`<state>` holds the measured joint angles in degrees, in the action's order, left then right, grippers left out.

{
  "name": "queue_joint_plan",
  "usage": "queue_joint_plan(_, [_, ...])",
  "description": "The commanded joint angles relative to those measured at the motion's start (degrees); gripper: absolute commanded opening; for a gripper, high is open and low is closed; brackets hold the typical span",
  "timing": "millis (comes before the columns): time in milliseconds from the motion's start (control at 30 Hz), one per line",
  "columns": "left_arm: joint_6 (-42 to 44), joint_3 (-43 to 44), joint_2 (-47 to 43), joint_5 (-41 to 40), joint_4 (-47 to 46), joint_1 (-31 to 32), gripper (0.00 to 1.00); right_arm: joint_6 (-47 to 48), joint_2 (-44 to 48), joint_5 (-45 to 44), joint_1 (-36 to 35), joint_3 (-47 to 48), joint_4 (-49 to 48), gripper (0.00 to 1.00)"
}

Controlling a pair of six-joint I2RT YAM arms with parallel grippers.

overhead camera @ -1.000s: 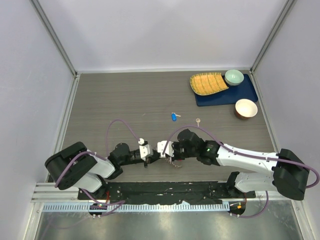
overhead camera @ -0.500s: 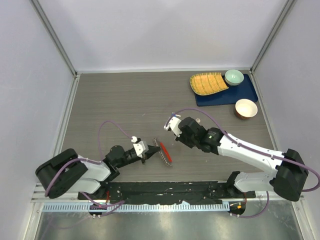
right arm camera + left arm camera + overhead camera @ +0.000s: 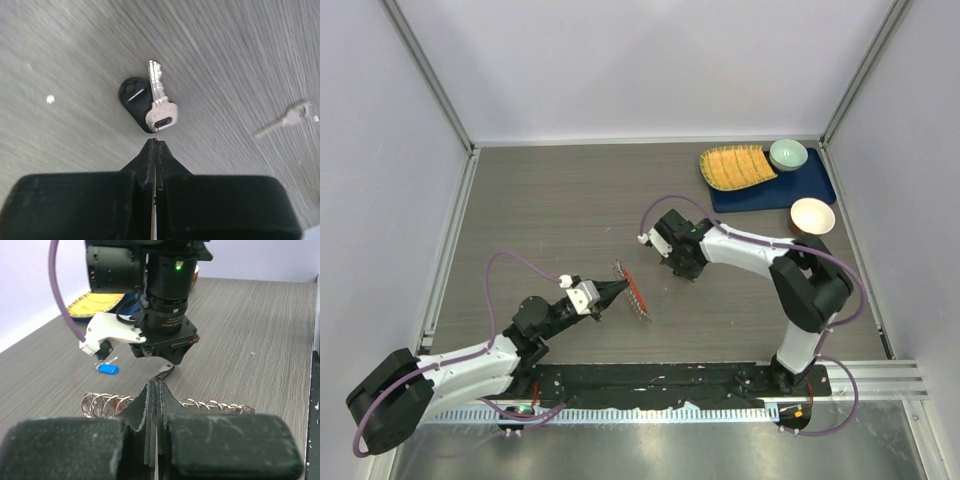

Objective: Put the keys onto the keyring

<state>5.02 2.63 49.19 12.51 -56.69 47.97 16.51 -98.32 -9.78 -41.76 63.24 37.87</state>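
In the top view my left gripper (image 3: pixel 616 288) is shut on the keyring (image 3: pixel 634 291), a silvery wire coil with a red fob, well above the table. The left wrist view shows the coil (image 3: pixel 215 405) running across both sides of the shut tips (image 3: pixel 155 386). My right gripper (image 3: pixel 686 268) points down a little farther back. It is shut (image 3: pixel 155 141) on a thin wire through the head of a silver key (image 3: pixel 160 102). A black-headed key (image 3: pixel 133 100) lies right behind it. A blue key (image 3: pixel 108 369) and another silver key (image 3: pixel 284 120) lie on the table.
At the back right a blue mat (image 3: pixel 817 192) carries a yellow woven plate (image 3: pixel 735 166) and a green bowl (image 3: pixel 788 154). A brown bowl (image 3: pixel 812 216) stands beside it. Grey walls close in both sides and the back.
The two grippers, which met at the front middle, have parted. My left gripper drew back left with the keyring. My right arm folded back toward the table's middle.
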Motion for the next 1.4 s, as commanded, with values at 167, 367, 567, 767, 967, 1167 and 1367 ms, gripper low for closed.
queue_joint_plan(167, [1.14,-4.13,0.82,-1.61,-0.36,-0.24,0.00,1.68,-4.60,4.25,2.03,1.54,-12.36,0.01])
queue_joint_plan(367, [1.14,-3.69,1.52,-1.35,-0.35,-0.15,0.00,0.72,0.66,2.75,2.73,-4.00,-19.92,0.01])
queue_joint_plan(567, [0.96,-3.34,2.58,-1.18,-0.70,-0.24,0.00,-3.59,5.68,1.96,4.31,-10.94,-26.44,0.01])
queue_joint_plan(767, [0.87,-3.34,2.58,-1.17,-0.71,-0.24,0.00,-8.85,7.18,3.01,4.84,-16.83,-31.88,0.02])
queue_joint_plan(967, [0.87,-3.34,3.28,-0.65,-1.41,-0.24,0.00,-12.11,9.02,1.26,5.11,-18.24,-31.89,0.11])
queue_joint_plan(1167, [0.78,-3.60,3.46,-0.74,-2.63,-0.24,0.00,-13.00,16.74,1.43,5.11,-17.98,-31.10,0.27])
queue_joint_plan(1367, [1.57,-3.51,5.12,0.40,-4.83,-0.24,0.00,-10.20,25.01,7.65,5.37,-18.33,-32.23,0.41])
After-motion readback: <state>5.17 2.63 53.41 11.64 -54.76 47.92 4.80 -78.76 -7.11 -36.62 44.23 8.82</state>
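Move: The right hand holds the black-tagged key's ring just above the table; the bare spot for it is about 3 cm ahead, 1 cm left and 2 cm below. The blue-tagged key lies some 11 cm ahead and 4 cm left of this hand, the lone key 8 cm ahead and 5 cm right. From the left hand, which holds the keyring up, the bare spot is roughly 9 cm ahead, 12 cm right, 16 cm below. Right hand lowers the black-tagged key about 3 cm forward, opens, then rises 6 cm; left sinks 3 cm. ##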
